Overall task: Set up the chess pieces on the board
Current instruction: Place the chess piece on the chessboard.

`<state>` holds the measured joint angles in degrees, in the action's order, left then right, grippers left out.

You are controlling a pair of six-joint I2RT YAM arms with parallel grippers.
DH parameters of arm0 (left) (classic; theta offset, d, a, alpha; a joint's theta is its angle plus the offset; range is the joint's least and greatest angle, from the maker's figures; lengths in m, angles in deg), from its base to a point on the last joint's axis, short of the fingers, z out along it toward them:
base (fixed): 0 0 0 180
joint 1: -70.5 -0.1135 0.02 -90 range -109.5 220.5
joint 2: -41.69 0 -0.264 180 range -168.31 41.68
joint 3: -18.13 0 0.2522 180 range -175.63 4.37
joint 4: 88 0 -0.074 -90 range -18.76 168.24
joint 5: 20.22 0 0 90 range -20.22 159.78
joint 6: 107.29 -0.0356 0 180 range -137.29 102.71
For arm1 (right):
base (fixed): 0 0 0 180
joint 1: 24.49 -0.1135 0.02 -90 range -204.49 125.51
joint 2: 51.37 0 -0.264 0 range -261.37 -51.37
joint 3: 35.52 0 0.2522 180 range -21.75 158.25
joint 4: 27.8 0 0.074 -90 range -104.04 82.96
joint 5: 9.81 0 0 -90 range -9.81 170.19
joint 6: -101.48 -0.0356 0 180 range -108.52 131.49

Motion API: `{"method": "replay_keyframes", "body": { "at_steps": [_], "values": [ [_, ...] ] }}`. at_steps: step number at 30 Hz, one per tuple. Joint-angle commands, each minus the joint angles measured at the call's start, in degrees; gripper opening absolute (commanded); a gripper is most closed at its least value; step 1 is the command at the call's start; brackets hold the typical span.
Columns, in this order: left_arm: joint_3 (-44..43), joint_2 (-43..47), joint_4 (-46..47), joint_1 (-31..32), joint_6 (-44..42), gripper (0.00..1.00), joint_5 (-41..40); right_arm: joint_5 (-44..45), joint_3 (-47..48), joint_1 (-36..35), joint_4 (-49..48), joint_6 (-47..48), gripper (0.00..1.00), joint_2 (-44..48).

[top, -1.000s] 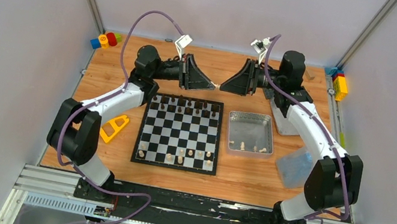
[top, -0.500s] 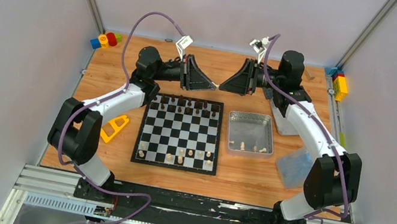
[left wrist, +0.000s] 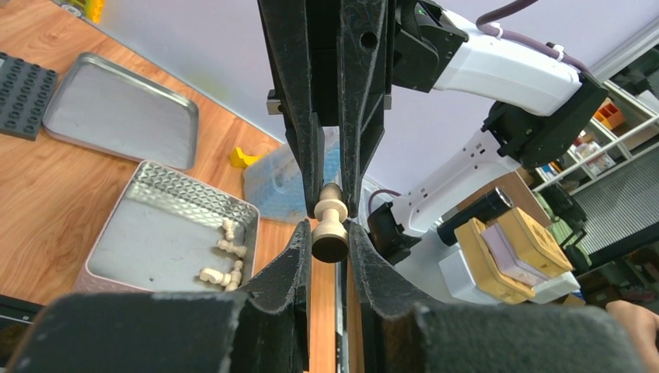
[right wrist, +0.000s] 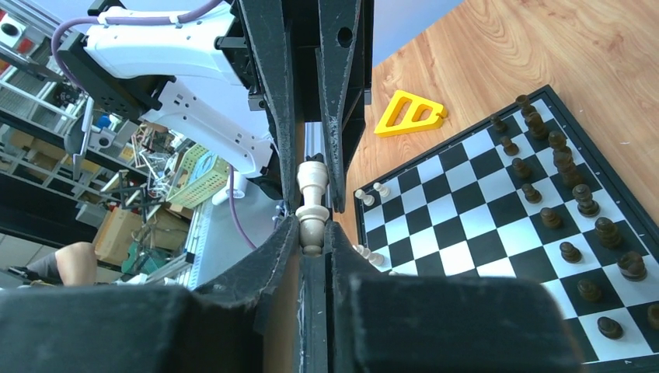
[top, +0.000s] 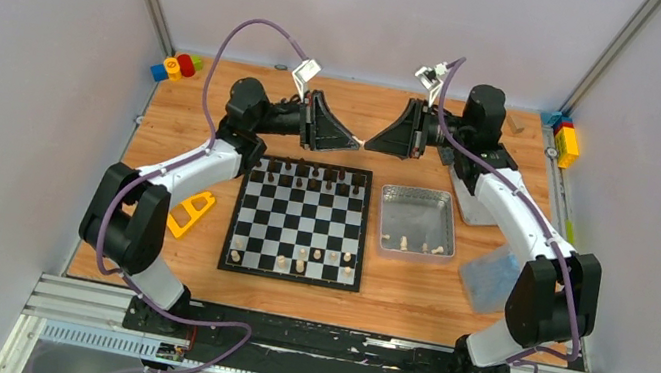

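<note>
The board [top: 297, 227] lies mid-table and also shows in the right wrist view [right wrist: 482, 210]. Dark pieces [top: 313, 176] stand along its far rows and a few pale pieces [top: 299, 260] stand near its front edge. My left gripper [top: 355, 139] and right gripper [top: 367, 143] meet tip to tip in the air above the board's far edge. One pale piece [left wrist: 331, 214] lies between them. Its base sits between the left pads [left wrist: 299, 256]. Its head sits between the right pads [right wrist: 281, 256], which close tightly on the piece [right wrist: 311, 186].
A silver tin [top: 419, 211] right of the board holds a few pale pieces [top: 418, 247]. A blue plastic bag [top: 491, 274] lies right of the tin. A yellow triangle [top: 188, 211] lies left of the board. Coloured bricks sit at the far left corner [top: 176, 66] and at the far right corner [top: 565, 140].
Almost nothing. Both grippers stay tip to tip with the pale piece between them, and the right gripper has shifted very slightly.
</note>
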<state>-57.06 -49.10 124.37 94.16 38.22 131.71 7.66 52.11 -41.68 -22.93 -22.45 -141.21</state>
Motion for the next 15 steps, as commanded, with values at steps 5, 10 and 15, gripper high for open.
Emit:
{"method": "replay_keyframes", "body": {
  "at_steps": [5,10,15],
  "values": [
    [1.22,1.14,-5.59,0.33,-9.9,0.25,-1.14,-1.92,1.75,-0.32,1.16,3.89,0.0,0.55],
    [0.49,3.78,-16.93,0.34,-19.02,0.56,-1.37,-0.62,5.21,-0.28,13.2,13.84,0.0,1.36],
    [-2.48,8.72,-37.67,0.36,-39.84,0.82,-2.87,1.96,8.17,-0.3,28.56,28.35,0.0,2.98]
  ]
}}
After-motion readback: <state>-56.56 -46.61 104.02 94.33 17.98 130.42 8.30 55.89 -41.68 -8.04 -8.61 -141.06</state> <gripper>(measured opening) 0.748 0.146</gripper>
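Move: The light chess piece sits between the two grippers, still held by both: about 1 cm right of the left hand's point and 1 cm left of the right hand's. From the right hand, the chessboard's middle lies roughly 9 cm left and 4 cm back, some 30 cm below; the metal tray lies 15 cm right, level fore and aft, equally far down. The left fingers open wide around the chess piece, dropping about 4 cm, while the right fingers keep their hold. ##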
